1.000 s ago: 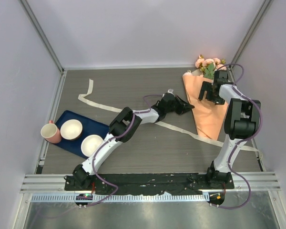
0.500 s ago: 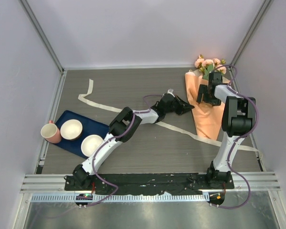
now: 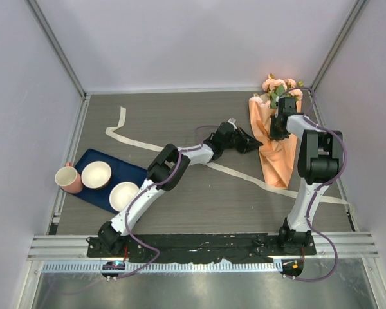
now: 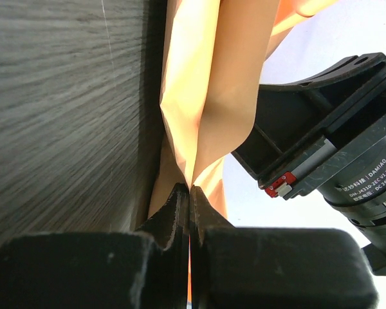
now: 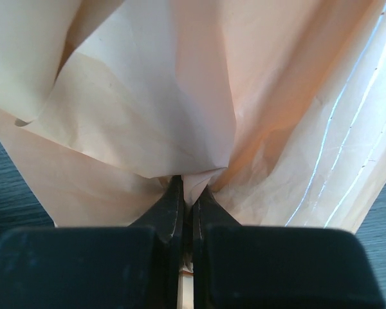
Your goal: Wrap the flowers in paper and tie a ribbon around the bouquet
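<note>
The bouquet lies at the back right of the table: pink flowers (image 3: 280, 85) with green leaves poke out of a cone of orange paper (image 3: 276, 161). My left gripper (image 3: 256, 145) is shut on the paper's left edge (image 4: 199, 122), a thin fold pinched between its jaws. From the right, my right gripper (image 3: 275, 133) is shut on a fold of the paper (image 5: 148, 116) near the cone's upper middle. A cream-white ribbon (image 3: 241, 174) runs across the table from the back left, under the left arm, to the front right.
A dark blue tray (image 3: 132, 172) at the front left holds two white bowls (image 3: 96, 174), with a pink cup (image 3: 69, 179) beside it. Grey walls with metal posts close in the table; the right wall is close to the bouquet.
The right gripper, open a second ago, moved left onto the cone and shut on a paper fold. The cone looks narrower and more bunched. The left gripper kept its grip.
</note>
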Controlling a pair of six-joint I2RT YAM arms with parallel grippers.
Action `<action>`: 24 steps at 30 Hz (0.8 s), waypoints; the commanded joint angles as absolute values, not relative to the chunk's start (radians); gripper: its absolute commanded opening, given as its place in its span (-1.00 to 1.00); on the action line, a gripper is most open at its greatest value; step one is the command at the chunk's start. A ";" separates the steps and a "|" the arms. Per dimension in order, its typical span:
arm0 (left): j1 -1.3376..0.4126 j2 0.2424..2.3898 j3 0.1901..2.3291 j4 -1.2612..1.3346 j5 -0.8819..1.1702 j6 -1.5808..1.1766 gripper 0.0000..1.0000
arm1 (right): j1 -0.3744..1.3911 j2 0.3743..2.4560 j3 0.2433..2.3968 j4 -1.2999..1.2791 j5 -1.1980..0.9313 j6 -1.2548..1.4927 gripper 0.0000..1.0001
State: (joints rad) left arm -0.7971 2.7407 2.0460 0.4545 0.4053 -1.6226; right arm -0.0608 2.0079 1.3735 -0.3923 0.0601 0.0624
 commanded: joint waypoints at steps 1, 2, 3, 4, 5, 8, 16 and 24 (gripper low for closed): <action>-0.785 2.727 2.112 0.431 0.491 -1.629 -1.00 | -0.067 2.054 1.384 -0.449 0.098 0.040 -0.99; -0.781 2.723 2.121 0.423 0.495 -1.628 -1.00 | -0.069 2.042 1.387 -0.451 0.106 0.055 -0.99; -0.776 2.714 2.137 0.417 0.500 -1.631 -1.00 | -0.071 2.031 1.393 -0.453 0.113 0.060 -0.99; -0.773 2.709 2.144 0.417 0.506 -1.635 -1.00 | -0.072 2.010 1.397 -0.456 0.123 0.067 -0.99; -0.772 2.704 2.154 0.417 0.509 -1.635 -1.00 | -0.074 1.999 1.417 -0.463 0.144 0.074 -0.99; -0.764 2.695 2.206 0.402 0.520 -1.640 -1.00 | -0.084 1.964 1.474 -0.509 0.155 0.101 -0.99; -0.762 2.704 2.321 0.422 0.563 -1.703 -1.00 | -0.110 1.907 1.592 -0.643 0.083 0.130 -0.99; -0.741 2.548 2.113 0.454 0.606 -1.668 -1.00 | -0.063 1.859 1.560 -0.696 0.034 0.205 -0.99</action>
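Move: Both my hands already grip the wrapped bouquet: my left pinches the paper's left edge, my right a fold near its middle. The ribbon passes by the paper's pointed lower end about 18 cm back and 5 cm right of my left hand, 5 cm below. From my right hand that spot is some 22 cm straight back and 3 cm lower; the pointed end is 20 cm back and 2 cm right, the flower heads 19 cm ahead and 5 cm right. I lift the bouquet with both hands together, slowly at first and then quickly, levelling off at the end: my left hand rises about 8.5 cm at the paper's left edge, my right about 6.5 cm at the fold. Both sets of fingers stay shut on the paper, and my wrists turn only slightly, clockwise. ##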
